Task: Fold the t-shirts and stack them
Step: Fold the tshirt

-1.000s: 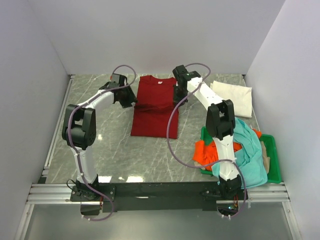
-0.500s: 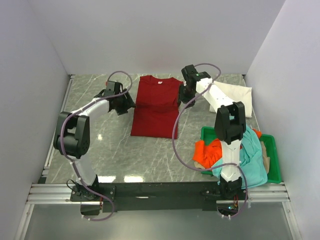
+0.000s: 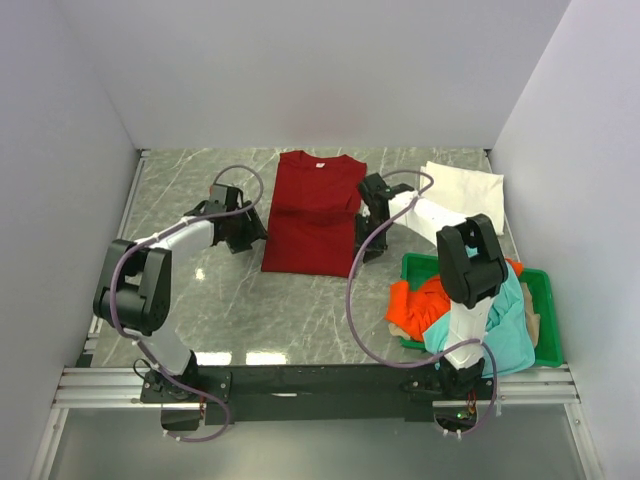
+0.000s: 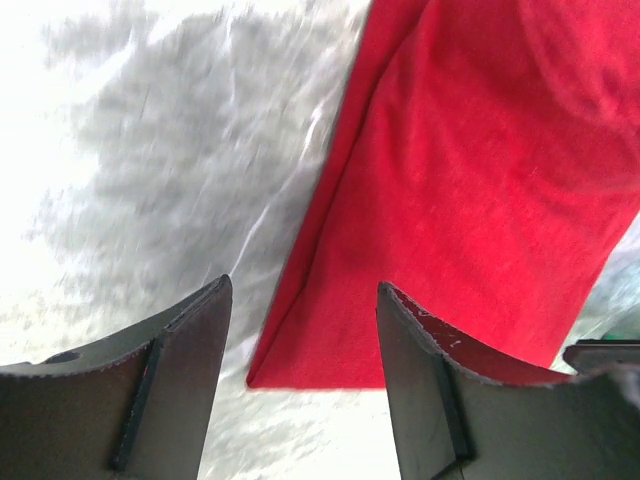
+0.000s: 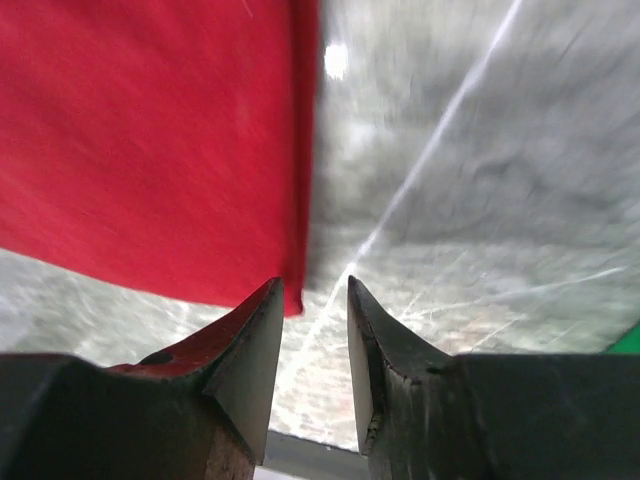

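Observation:
The dark red t-shirt (image 3: 312,212) lies flat in the middle of the table, sleeves folded in, collar at the far end. My left gripper (image 3: 247,228) is low at its left edge and stands open; the shirt's near left corner (image 4: 300,360) lies on the table between the fingers (image 4: 190,360). My right gripper (image 3: 366,243) is at the near right corner, open with a narrow gap over bare table, the corner (image 5: 292,295) just beside one fingertip (image 5: 262,330). A folded white t-shirt (image 3: 464,196) lies at the far right. Orange (image 3: 410,300) and teal (image 3: 500,315) t-shirts are heaped at the near right.
A green plastic tray (image 3: 547,330) holds the orange and teal heap at the near right, beneath my right arm. Grey walls close in the marble table (image 3: 250,300) on three sides. A metal rail (image 3: 110,270) runs along the left edge.
Both grippers slid from the dark red shirt's upper sides toward me, down to its near corners. Both jaws came open. The shirt lies as before.

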You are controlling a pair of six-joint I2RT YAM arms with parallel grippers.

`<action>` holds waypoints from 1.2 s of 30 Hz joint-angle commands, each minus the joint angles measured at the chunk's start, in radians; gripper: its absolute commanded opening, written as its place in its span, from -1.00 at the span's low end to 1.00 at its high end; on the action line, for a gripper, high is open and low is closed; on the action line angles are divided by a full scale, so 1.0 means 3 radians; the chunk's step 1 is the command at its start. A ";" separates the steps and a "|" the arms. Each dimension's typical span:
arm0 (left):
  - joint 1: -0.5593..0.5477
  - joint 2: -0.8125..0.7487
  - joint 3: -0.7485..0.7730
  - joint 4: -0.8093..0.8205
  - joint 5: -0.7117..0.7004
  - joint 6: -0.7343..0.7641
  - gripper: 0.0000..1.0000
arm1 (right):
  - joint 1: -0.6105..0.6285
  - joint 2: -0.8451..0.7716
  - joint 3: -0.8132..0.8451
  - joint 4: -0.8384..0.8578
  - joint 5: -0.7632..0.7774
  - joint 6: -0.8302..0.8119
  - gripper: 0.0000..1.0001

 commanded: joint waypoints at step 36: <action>-0.0122 -0.0577 -0.0647 0.0140 -0.0139 0.0080 0.32 | 0.0326 -0.0030 -0.0516 0.0334 -0.0159 0.0109 -0.24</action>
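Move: The hem's left corner on the folded red shirt lies some 8 cm back and 3 cm right of the left hand, about 5 cm below. For the right hand, the hem's right corner is about 5 cm back, 3 cm left and 3 cm below. The shirt's crosswise crease lies about 10 cm ahead and 14 cm left of the right hand; the orange shirt in the bin is about 14 cm back and 15 cm right of it. Back towards the hem go both hands, the left about 5 cm, sinking a little, quick at first and then creeping, its fingers kept open. The right draws back some 4 cm in all, shifting left in between, and then sinks until its still part-open fingertips straddle the right hem corner; the left stays short of its own corner. ##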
